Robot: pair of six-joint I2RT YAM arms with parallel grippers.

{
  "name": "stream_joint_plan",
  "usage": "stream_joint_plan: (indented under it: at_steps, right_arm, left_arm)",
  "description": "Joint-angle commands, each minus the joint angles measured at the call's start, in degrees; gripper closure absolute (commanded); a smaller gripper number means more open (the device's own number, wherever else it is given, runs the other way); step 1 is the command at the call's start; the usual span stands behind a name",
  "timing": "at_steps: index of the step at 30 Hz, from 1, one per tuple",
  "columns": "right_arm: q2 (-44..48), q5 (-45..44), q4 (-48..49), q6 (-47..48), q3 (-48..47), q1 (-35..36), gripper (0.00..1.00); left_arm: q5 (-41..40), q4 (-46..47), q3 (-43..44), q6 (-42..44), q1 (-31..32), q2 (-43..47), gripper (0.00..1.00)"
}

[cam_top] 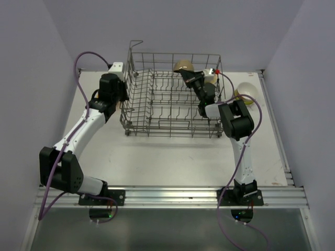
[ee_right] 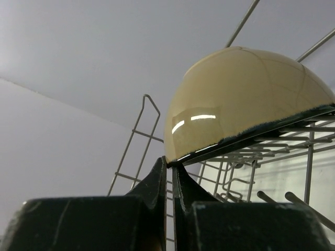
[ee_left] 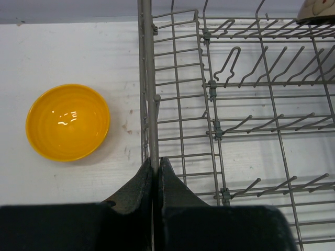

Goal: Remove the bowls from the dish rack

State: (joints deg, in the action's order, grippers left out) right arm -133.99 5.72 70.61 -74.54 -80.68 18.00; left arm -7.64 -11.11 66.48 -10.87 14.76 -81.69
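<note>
The grey wire dish rack [cam_top: 167,99] stands mid-table. My left gripper [cam_top: 123,99] is at its left wall; in the left wrist view the gripper [ee_left: 154,161] is shut on the top rail of that wall. A cream bowl [cam_top: 184,65] with a dark rim sits at the rack's back right. My right gripper [cam_top: 186,74] reaches in to it. Seen from the right wrist, the gripper [ee_right: 170,164] is shut on the lower edge of the bowl [ee_right: 246,99], which is tilted dome side up.
A yellow bowl [ee_left: 68,121] rests upright on the white table left of the rack. A pale bowl [cam_top: 246,91] stands on the table right of the rack, beside my right arm. Upright tines fill the rack floor. Walls close in the table.
</note>
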Motion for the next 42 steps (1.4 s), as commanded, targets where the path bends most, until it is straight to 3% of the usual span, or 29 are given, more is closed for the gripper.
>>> stream_joint_plan:
  at_steps: [1,11,25,27,30,32,33,34,36,42]
  right_arm:
    - [0.66,1.84,7.26,-1.04,-2.37,-0.42,1.0]
    - [6.89,6.06,-1.34,1.5,-7.47,-0.07,1.0]
    - [17.0,12.03,-9.52,4.58,-5.1,1.86,1.0]
    - [17.54,13.35,-9.88,3.62,-4.14,1.95,1.0]
    - [19.73,13.88,-9.09,2.3,-0.27,2.13,1.0]
    - [21.48,14.41,-8.65,2.12,2.79,2.21,1.0]
    - [22.02,14.85,-8.56,2.21,3.94,2.13,1.0]
    - [22.54,14.94,-8.38,2.3,5.0,2.13,1.0]
    - [24.21,15.11,-7.51,2.21,8.08,2.22,1.0]
    - [26.85,15.91,-6.98,1.6,12.92,2.22,1.0]
  left_arm:
    - [9.05,-3.56,-0.3,2.88,2.46,-2.42,1.0]
    - [8.87,-3.65,-0.3,2.96,2.46,-2.42,1.0]
    - [7.99,-3.92,-0.12,2.61,2.46,-1.98,0.99]
    - [7.9,-3.92,-0.12,2.79,2.46,-1.89,0.87]
    - [8.25,-3.83,-0.21,3.23,2.46,-1.54,0.8]
    - [7.9,-3.83,-0.21,3.23,2.46,-1.11,0.58]
    - [5.99,-3.91,-0.3,3.23,2.46,-0.84,0.36]
    - [5.36,-3.92,-0.47,3.23,2.46,-0.49,0.28]
    - [4.04,-4.09,-0.65,4.01,2.46,0.39,0.0]
    - [1.84,-3.13,-1.44,4.63,2.37,4.25,0.0]
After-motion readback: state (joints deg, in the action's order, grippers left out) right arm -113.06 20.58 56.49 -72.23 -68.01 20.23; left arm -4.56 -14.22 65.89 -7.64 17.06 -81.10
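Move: The right hand already pinches the brown bowl's rim; the bowl's middle is about 3 cm ahead and 2 cm left. The rack's left rim, pinched by the left hand, lies roughly 24 cm left and 10 cm back. The white bowl is about 12 cm right and 2 cm back, slightly lower. From the left hand, the brown bowl is some 24 cm right and 13 cm ahead; the yellow bowl is 13 cm left, 2 cm ahead, well below. Right hand lifts the brown bowl 10 cm, drawing back 9 cm, then half-lowers; left hand opens, releasing the rim. ##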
